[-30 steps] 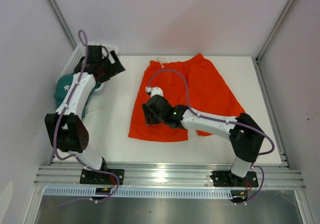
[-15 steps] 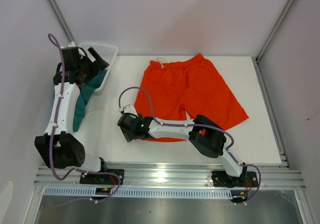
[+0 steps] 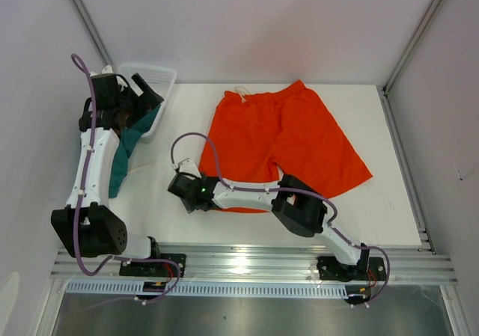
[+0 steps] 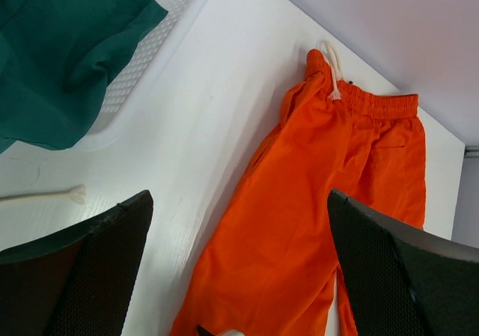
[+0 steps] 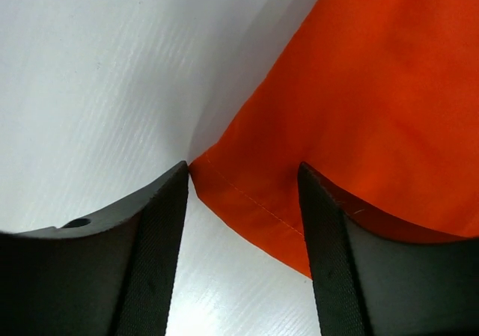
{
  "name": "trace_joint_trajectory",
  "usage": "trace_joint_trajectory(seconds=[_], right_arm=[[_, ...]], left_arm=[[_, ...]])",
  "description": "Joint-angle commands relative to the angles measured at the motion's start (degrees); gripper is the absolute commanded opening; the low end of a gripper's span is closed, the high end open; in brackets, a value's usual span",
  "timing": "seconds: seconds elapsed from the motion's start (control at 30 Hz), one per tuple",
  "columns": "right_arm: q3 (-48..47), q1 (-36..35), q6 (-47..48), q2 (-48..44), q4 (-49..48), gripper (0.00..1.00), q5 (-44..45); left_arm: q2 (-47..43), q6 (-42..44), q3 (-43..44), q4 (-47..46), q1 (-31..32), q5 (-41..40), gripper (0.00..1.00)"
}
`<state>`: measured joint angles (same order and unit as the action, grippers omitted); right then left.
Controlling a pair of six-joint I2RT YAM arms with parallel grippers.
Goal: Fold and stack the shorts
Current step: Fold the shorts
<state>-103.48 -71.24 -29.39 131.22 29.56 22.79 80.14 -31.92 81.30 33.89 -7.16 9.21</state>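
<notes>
The orange shorts (image 3: 288, 138) lie spread flat mid-table, waistband and white drawstring (image 4: 330, 65) at the far side. My right gripper (image 3: 187, 195) reaches across to their near-left hem corner (image 5: 247, 194). It is open, its jaws low on the table on either side of that corner. The dark teal shorts (image 3: 121, 160) hang out of the white basket (image 3: 162, 75) at the far left. My left gripper (image 3: 146, 99) hovers above the basket, wide open and empty. In the left wrist view the teal shorts (image 4: 60, 52) lie at the top left.
A white cord end (image 4: 71, 194) lies on the table beside the teal fabric. The basket's mesh rim (image 4: 146, 48) sits against the left wall. Aluminium rails run along the near edge (image 3: 247, 265), and walls close in left, right and behind.
My right arm has swung left from the middle of the orange shorts to their near-left hem corner. The left arm drew back over the basket, then held still.
</notes>
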Motion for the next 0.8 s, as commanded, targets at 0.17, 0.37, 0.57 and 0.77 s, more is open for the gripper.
trace_joint_trajectory(seconds=[0.17,0.37,0.57,0.77], right_arm=[[-1.5,-1.0,0.0,0.7,2.7,0.18,3.6],[15.5,-4.4,2.6,-11.4,-3.9,0.06,6.2],[34.3,-9.0,1.2,-27.2,-6.7,0.01,3.8],[48.4,-13.6,-0.7,-42.8,-12.4,0.0,-0.1]], left_arm=[[-1.7,0.2,-2.5,-2.8,-0.3,1.1,0.99],[-1.7,-0.8,-6.0,-4.8,1.5,0.6,0.99],[0.4,-1.9,-8.6,-7.3,7.0,0.6,0.99],[4.7,-3.8,-10.9,-11.4,14.9,0.0,0.99]])
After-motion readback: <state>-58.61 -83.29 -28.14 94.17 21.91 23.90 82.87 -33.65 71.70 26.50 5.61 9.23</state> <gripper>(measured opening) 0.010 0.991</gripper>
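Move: The hem corner of the orange shorts' left leg lies right between the right hand's open fingertips, about 1 cm lower; the crotch is some 9 cm ahead and 24 cm right of it. For the left hand, the waistband's left end lies roughly 20 cm ahead, 20 cm right and 25 cm below; the green garment is about 3 cm ahead, 12 cm left and 22 cm below. The right fingers pinch shut on the leg's hem corner and, holding it, draw it back towards the base and to the right, about 18 cm in all, rising a few centimetres late on with a slight counter-clockwise turn. The left hand, fingers still wide open, sinks, then swings right towards the waistband's left end, turning some 10 degrees clockwise. ##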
